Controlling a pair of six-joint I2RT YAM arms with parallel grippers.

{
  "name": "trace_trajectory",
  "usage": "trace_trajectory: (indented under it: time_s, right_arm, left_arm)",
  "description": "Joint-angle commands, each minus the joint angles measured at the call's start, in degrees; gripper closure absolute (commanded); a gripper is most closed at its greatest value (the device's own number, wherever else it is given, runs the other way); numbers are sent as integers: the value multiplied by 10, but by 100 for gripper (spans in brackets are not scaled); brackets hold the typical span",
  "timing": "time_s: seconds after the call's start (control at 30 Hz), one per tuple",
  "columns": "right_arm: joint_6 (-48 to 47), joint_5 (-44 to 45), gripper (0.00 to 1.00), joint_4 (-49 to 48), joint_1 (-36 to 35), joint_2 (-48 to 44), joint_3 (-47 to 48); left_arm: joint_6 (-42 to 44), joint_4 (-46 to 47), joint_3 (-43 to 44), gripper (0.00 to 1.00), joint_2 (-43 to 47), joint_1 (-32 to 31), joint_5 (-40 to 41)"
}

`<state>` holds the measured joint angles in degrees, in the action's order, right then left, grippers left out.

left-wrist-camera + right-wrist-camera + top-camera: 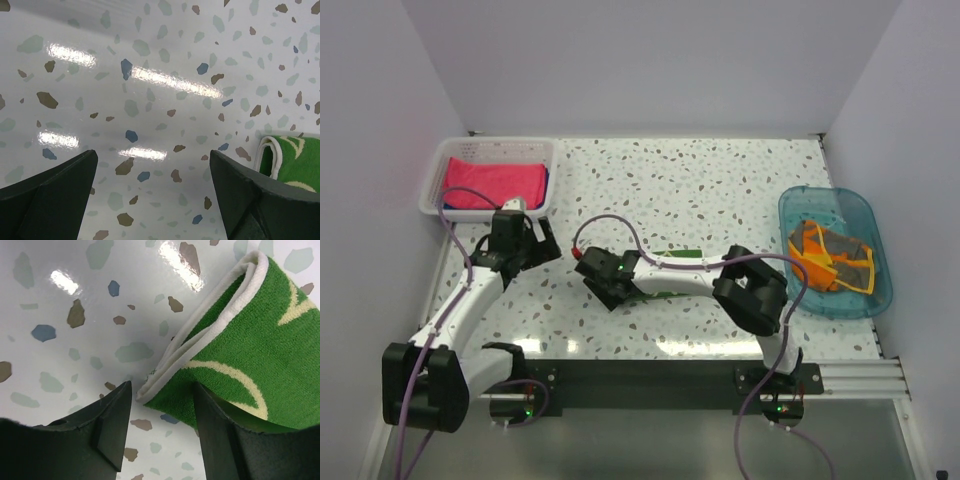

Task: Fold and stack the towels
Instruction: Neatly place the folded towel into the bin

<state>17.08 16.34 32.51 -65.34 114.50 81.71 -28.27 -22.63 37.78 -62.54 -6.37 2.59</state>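
A folded green towel with yellow pattern (pixel 660 296) lies mid-table, mostly hidden under my right arm. In the right wrist view its white-edged folded corner (pixel 235 340) sits between my right gripper's (pixel 162 387) open jaws, which straddle it low over the table. My left gripper (pixel 152 155) is open and empty over bare table, with the green towel (pixel 295 160) just to its right. A pink towel (pixel 492 183) lies folded in the white basket, with a blue edge (pixel 548 182) beside it. A dark grey and orange towel (pixel 832 256) lies crumpled in the blue tub.
The white slotted basket (pixel 438 172) stands at the far left corner. The clear blue tub (pixel 790 215) stands at the right edge. White walls close in the table on three sides. My left gripper (pixel 535 248) sits just in front of the basket; my right gripper (pixel 605 280) is mid-table.
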Motion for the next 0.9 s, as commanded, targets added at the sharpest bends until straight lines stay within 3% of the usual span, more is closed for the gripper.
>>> trace_trajectory:
  time_s: [0.0, 0.1, 0.2, 0.33, 0.37, 0.43, 0.63, 0.87]
  right_arm:
    - [8, 32, 45, -4, -5, 22, 19]
    - [10, 41, 47, 0, -7, 40, 15]
    - [12, 64, 60, 11, -8, 57, 10]
    - [13, 70, 95, -12, -8, 41, -20]
    - [7, 63, 99, -25, -7, 28, -30]
    - [1, 37, 100, -63, -7, -4, -51]
    - [-6, -7, 100, -159, -2, -92, -102]
    - [8, -37, 100, -230, 12, -155, -153]
  left_arm:
    - [11, -5, 4, 0, 9, 7, 13]
    - [11, -6, 5, 0, 11, 9, 17]
    - [10, -6, 3, 0, 11, 9, 16]
    - [7, 6, -5, 0, 11, 10, -7]
    - [6, 9, -6, 0, 8, 9, -20]
    - [-2, 13, -6, 0, 0, 9, -30]
    - [-62, 63, -32, 0, -21, 6, -172]
    - [-154, 135, -58, 0, -42, -50, -221]
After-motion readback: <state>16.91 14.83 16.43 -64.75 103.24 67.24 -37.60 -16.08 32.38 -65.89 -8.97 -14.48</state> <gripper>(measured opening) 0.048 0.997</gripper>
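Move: The folded green towel's middle lies about 11 cm to the right of the right hand, 3 cm ahead and 1 cm lower; its near left corner is already between the open fingers, roughly 1 cm ahead and 1 cm lower. From the left hand, the towel's middle is some 25 cm to the right, 4 cm back and 7 cm lower, while the white bin sits about 12 cm to the left, 17 cm ahead and 4 cm lower. The green towel's near left corner is taken between the right fingers, which dip about 1 cm, shut on the hem, then rise some 3.5 cm with it, rolling left side up about 15 degrees. The left hand, still wide open, first hovers, then swings about 7 cm right towards the towel's left end, sinking and drawing back slightly as its left side tips down nearly 20 degrees. ##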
